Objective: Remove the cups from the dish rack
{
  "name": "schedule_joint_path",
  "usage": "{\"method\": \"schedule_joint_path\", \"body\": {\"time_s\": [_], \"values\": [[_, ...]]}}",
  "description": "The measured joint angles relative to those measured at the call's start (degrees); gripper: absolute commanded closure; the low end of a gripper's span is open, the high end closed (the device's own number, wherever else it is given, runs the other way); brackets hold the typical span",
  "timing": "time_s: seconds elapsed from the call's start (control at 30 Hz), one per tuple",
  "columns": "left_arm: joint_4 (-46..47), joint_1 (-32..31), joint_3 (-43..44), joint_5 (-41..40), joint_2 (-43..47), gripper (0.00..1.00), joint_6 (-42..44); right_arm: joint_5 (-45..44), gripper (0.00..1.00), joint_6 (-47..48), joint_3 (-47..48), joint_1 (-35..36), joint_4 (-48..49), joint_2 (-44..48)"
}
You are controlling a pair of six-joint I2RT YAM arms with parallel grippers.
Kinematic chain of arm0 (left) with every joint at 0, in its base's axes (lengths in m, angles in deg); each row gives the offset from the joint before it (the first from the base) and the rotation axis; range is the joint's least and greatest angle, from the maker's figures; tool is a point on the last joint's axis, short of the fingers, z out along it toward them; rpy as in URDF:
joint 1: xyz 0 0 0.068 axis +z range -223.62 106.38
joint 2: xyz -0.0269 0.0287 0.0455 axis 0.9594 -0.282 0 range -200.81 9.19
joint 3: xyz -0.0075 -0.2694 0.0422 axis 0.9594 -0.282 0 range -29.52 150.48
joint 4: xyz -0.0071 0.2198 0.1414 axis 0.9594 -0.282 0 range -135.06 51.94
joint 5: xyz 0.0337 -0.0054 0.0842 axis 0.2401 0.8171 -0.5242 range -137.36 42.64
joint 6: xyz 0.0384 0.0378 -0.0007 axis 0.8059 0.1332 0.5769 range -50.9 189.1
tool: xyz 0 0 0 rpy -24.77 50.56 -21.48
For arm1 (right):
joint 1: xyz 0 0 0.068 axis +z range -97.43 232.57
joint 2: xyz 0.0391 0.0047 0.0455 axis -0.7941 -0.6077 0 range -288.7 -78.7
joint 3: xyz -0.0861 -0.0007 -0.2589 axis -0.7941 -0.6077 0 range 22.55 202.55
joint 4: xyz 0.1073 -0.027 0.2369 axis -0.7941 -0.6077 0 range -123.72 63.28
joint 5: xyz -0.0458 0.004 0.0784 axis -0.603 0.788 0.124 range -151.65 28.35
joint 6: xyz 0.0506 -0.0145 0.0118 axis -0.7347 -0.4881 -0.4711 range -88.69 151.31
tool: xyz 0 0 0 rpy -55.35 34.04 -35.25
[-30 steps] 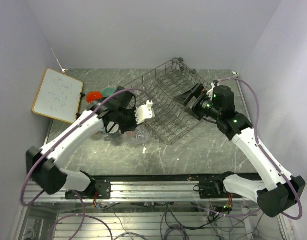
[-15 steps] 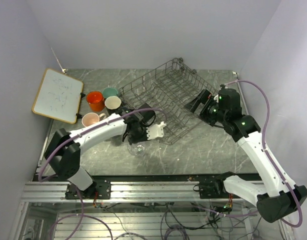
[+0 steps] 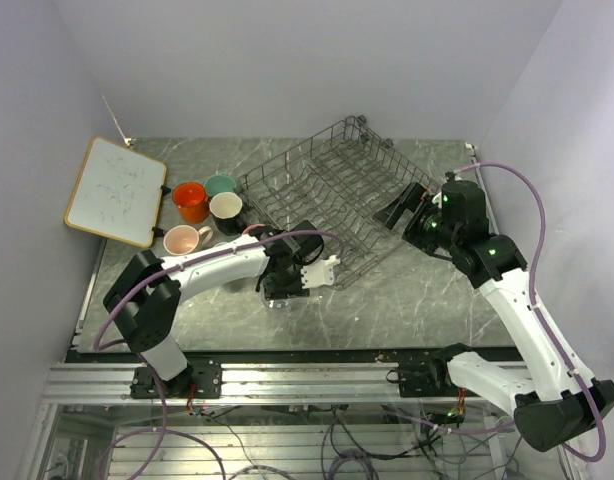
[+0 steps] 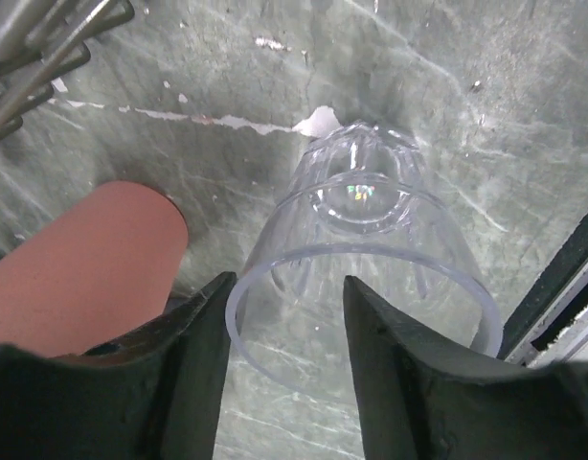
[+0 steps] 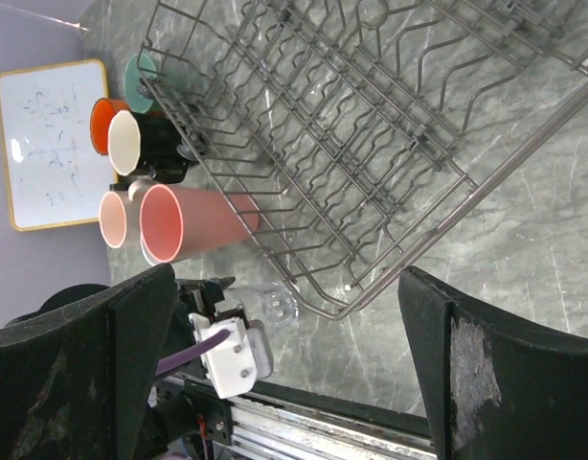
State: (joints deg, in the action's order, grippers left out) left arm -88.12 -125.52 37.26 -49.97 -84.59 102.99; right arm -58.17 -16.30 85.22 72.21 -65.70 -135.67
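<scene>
The clear glass (image 4: 361,240) stands upright on the table, just off the near corner of the dish rack (image 3: 327,195). My left gripper (image 4: 289,287) hovers over it, open: one finger is outside the rim, the other over the mouth. The tall pink tumbler (image 4: 83,264) stands right beside it. The orange (image 3: 190,200), mint green (image 3: 221,184), black (image 3: 227,208) and pale pink (image 3: 181,240) mugs cluster left of the rack. No cup shows in the rack (image 5: 371,125). My right gripper (image 3: 404,205) hangs wide open above the rack's right end, holding nothing.
A wood-framed whiteboard (image 3: 115,190) lies at the far left. The table's front rail (image 4: 562,278) runs close to the glass. Walls close in the back and both sides.
My left arm came down to the glass, and its jaws have opened from shut. The right arm drew back a little to the right.
</scene>
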Motion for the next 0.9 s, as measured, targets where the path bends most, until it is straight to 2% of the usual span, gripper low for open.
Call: {"method": "schedule_joint_path", "body": {"time_s": [0.1,0.13,0.17,0.33,0.37,0.43,0.7,0.8,0.9], "values": [[0.68,-0.44,0.00,-0.04,0.04,0.21,-0.48,-0.26,0.00,0.31,-0.28,-0.09,-0.11,0.11],[0.76,-0.50,0.00,-0.04,0.13,0.11,-0.57,-0.35,0.00,0.39,-0.48,-0.09,-0.11,0.20],[0.83,-0.55,0.00,-0.07,0.28,0.09,-0.81,-0.39,0.00,0.52,-0.57,-0.11,-0.31,0.26],[0.48,-0.74,0.42,-0.61,2.78,0.06,-1.60,-1.27,0.00,1.44,-0.66,-0.22,-0.46,0.33],[0.26,-0.76,0.72,-0.79,3.52,0.03,-1.57,-1.53,0.00,1.66,-0.66,-0.24,-0.55,0.33],[0.07,-0.76,1.49,-1.27,5.73,0.02,-1.53,-2.05,0.00,2.21,-0.66,-0.28,-0.92,0.33],[3.67,0.66,0.33,-3.78,22.01,0.01,-0.50,-8.61,0.00,6.45,-0.52,-0.42,-2.62,2.95],[8.04,6.69,-4.07,-3.28,30.12,0.01,0.00,-12.26,0.00,8.70,-1.18,-0.42,-2.21,5.44],[12.31,18.86,-6.69,-1.70,34.29,0.01,-0.42,-17.77,0.00,10.62,-4.31,-0.46,-0.33,7.19]]}}
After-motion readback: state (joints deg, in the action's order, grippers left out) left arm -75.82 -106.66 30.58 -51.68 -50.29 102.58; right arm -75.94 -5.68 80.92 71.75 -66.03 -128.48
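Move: Straddling the near wall of things, the left hand's fingertips sit one inside and one outside the clear glass's rim; the glass's middle lies about 3 cm back of them and 2 cm lower. The pink cup stands some 8 cm ahead and 4 cm left, the grey-blue cup about 5 cm ahead and 12 cm left, and the rack's near corner roughly 13 cm right, level with the hand. From the right hand the glass lies about 10 cm back, 21 cm left and 21 cm below. Opening its already loosened fingers from about half to fully wide, the left hand lets the clear glass stand, rises almost straight up out of it, then swings left and forward above the unloaded cups, some 16 cm up in all, the fingers tipping about 40 degrees from down towards forward and right. The right hand, empty and open, draws about 6 cm right, away from the glass, rolling its left side down. ##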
